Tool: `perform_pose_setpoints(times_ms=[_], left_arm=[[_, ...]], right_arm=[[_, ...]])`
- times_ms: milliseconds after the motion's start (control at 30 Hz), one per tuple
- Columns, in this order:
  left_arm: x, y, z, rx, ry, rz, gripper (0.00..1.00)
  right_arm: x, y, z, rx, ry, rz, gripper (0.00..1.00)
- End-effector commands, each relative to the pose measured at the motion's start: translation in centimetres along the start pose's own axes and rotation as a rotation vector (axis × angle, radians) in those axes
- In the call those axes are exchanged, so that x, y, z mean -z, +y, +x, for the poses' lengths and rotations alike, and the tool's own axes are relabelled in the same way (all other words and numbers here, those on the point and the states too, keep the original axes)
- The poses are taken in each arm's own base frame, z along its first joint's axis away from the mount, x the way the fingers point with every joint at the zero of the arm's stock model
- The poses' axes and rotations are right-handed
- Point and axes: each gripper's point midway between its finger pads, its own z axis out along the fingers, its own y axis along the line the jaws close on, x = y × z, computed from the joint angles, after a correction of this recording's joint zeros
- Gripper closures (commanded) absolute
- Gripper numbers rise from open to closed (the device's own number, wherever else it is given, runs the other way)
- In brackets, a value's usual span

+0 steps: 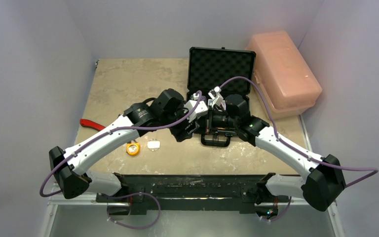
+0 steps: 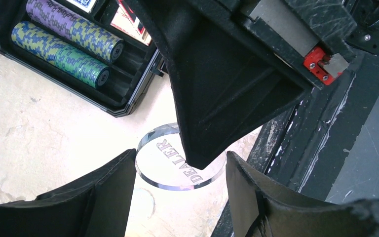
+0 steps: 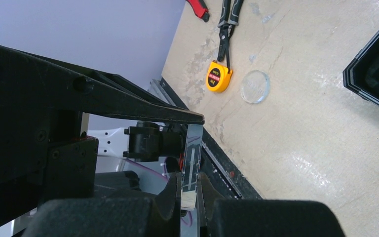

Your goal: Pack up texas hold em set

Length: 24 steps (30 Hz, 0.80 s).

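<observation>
The black briefcase [image 1: 220, 66] stands open at the back, foam lid upright. Its tray [image 2: 123, 106] holds rows of purple chips [image 2: 74, 27] and teal chips [image 2: 59, 49] beside a card deck [image 2: 133, 24]. Both grippers meet in the air in front of the case. A clear disc marked DEALER [image 2: 158, 168] spans my left gripper [image 2: 180, 155], rim against both fingers. My right gripper [image 3: 190, 182] is shut on the same disc [image 3: 192, 153], pinching its flat faces, seen edge-on. A second clear disc [image 3: 255, 86] lies flat on the table [image 1: 128, 84].
A yellow tape measure [image 1: 133, 149] lies by the loose disc [image 1: 153, 144], with red-handled pliers [image 1: 91, 123] at the left edge. A big pink plastic box [image 1: 284, 69] stands right of the case. The black base rail [image 1: 187, 182] runs along the near edge.
</observation>
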Motion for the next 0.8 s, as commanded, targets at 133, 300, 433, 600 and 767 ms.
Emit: perform_pose_setpoints(times_ms=[133, 300, 433, 600, 767], left_arm=[[0.6, -0.2, -1.1, -0.022, -0.057, 0.007, 0.54], [0.6, -0.1, -0.9, -0.02, -0.056, -0.005, 0.27], [0.7, 0.0, -1.0, -0.018, -0.062, -0.009, 0.17], [0.7, 0.2, -1.0, -0.015, -0.064, -0.024, 0.13], [1.1, 0.8, -1.1, -0.009, -0.078, -0.065, 0.07]], right_arm=[[0.2, 1.7, -1.1, 0.084, -0.035, -0.035, 1.0], [0.3, 1.7, -1.5, 0.078, -0.057, -0.024, 1.0], [0.3, 1.6, -1.9, 0.069, -0.073, -0.012, 1.0], [0.3, 1.2, -2.2, 0.059, -0.092, 0.012, 1.0], [0.0, 0.0, -2.5, 0.039, -0.111, 0.069, 1.0]])
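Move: The dealer button is between the left hand's fingertips, its middle practically at the hand point; the right hand already pinches its edge, with the middle about 3 cm to that hand's left and 1 cm lower. From the left hand, the open case's tray is centred some 11 cm ahead, 9 cm right and 13 cm below; the clear disc lies about 18 cm left, 2 cm back and 15 cm below. Left fingers open about a third, releasing the dealer button; right keeps its pinch, drifting about 1 cm forward. ##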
